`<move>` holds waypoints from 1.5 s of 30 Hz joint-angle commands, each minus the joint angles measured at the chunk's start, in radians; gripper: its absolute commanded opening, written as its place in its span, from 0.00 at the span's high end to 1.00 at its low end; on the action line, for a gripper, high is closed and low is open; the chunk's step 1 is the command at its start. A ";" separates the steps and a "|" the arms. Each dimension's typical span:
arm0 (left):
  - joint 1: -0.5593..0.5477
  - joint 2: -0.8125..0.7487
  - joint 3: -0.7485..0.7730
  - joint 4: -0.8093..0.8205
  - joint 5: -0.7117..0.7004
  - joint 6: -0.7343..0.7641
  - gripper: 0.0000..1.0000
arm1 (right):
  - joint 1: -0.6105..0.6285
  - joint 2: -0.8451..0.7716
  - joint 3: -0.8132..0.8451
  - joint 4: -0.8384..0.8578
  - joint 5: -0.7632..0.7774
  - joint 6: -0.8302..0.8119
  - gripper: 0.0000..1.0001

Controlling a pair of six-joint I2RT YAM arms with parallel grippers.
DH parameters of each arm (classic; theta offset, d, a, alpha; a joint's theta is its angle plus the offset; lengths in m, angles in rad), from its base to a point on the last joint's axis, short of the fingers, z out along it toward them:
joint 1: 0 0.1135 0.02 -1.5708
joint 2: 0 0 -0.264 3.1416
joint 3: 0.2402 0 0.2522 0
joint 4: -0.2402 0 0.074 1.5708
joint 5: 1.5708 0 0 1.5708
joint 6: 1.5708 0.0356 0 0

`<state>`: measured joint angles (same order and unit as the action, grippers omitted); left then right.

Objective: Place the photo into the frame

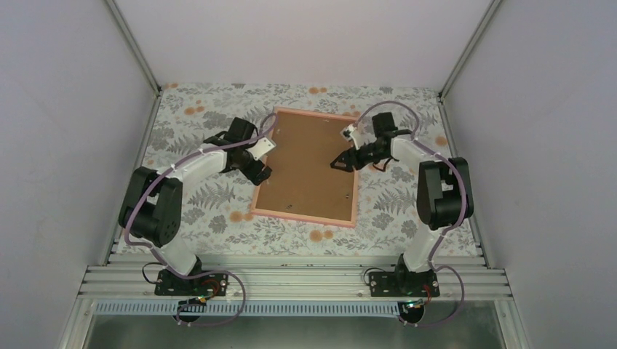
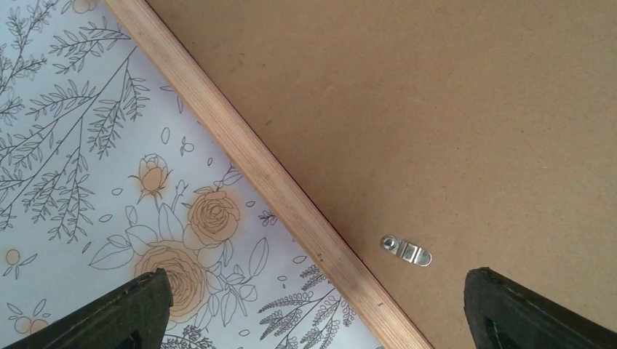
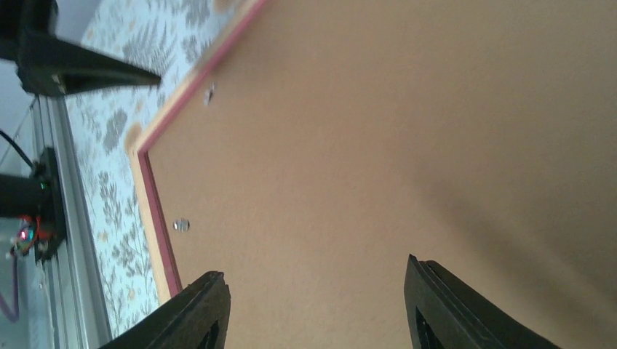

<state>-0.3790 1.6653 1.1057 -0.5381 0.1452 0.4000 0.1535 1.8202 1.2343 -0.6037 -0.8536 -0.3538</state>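
Observation:
The pink frame [image 1: 302,216] lies face down on the floral cloth, and a brown backing board [image 1: 309,163] fills it. The photo is hidden. My left gripper [image 1: 260,177] hovers open over the frame's left rail. In the left wrist view the wooden rail [image 2: 269,174] runs diagonally between the fingers, with a small metal turn clip [image 2: 406,251] on the board [image 2: 436,109]. My right gripper [image 1: 340,163] is open above the board's upper right part. Between its fingers only bare board [image 3: 364,131] shows, with the frame's edge [image 3: 156,196] to the left.
A floral tablecloth [image 1: 211,196] covers the table. White walls close in the sides and back. An aluminium rail [image 1: 291,280] carries both arm bases at the near edge. A second clip [image 3: 180,225] sits near the frame's near edge.

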 commanded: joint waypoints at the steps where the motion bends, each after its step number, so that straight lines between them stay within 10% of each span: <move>1: -0.035 0.011 -0.011 0.044 -0.076 -0.049 0.00 | 0.058 -0.018 -0.078 0.068 0.053 -0.048 0.43; 21: -0.100 0.123 0.036 0.031 -0.187 -0.158 0.00 | 0.338 -0.016 -0.213 0.282 0.266 -0.055 0.58; 45: -0.082 0.127 0.032 -0.075 -0.377 0.026 0.04 | 0.331 0.032 -0.335 0.310 0.463 -0.199 0.61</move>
<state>-0.4728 1.7977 1.1316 -0.5426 -0.1345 0.3439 0.4961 1.8053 0.9463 -0.2584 -0.5358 -0.5358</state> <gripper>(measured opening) 0.977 0.398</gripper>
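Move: The clip beside the frame's left rail, its tab still pointing mostly back along the rail, lies some 2 cm back, 3 cm to the right and 6 cm below the left hand. The near-edge clip sits about 9 cm back and 10 cm right of that hand. From the right hand, the near-edge clip is roughly 12 cm back, 14 cm left and 9 cm down; the right-edge clip is about 8 cm back and 3 cm right, as low. With fingers spread wide, the left hand sinks about 4 cm while easing right past the left clip, then comes back left some 3 cm and rolls about 15 degrees (left side rising), its inner finger against the clip and pushing the tab round towards the left rail. Meanwhile the right hand swings down, back and left over the backing board towards the near-edge clip, partly closing its fingers and ending with the tips low on the board, where it stays while the wrist keeps turning a little. ##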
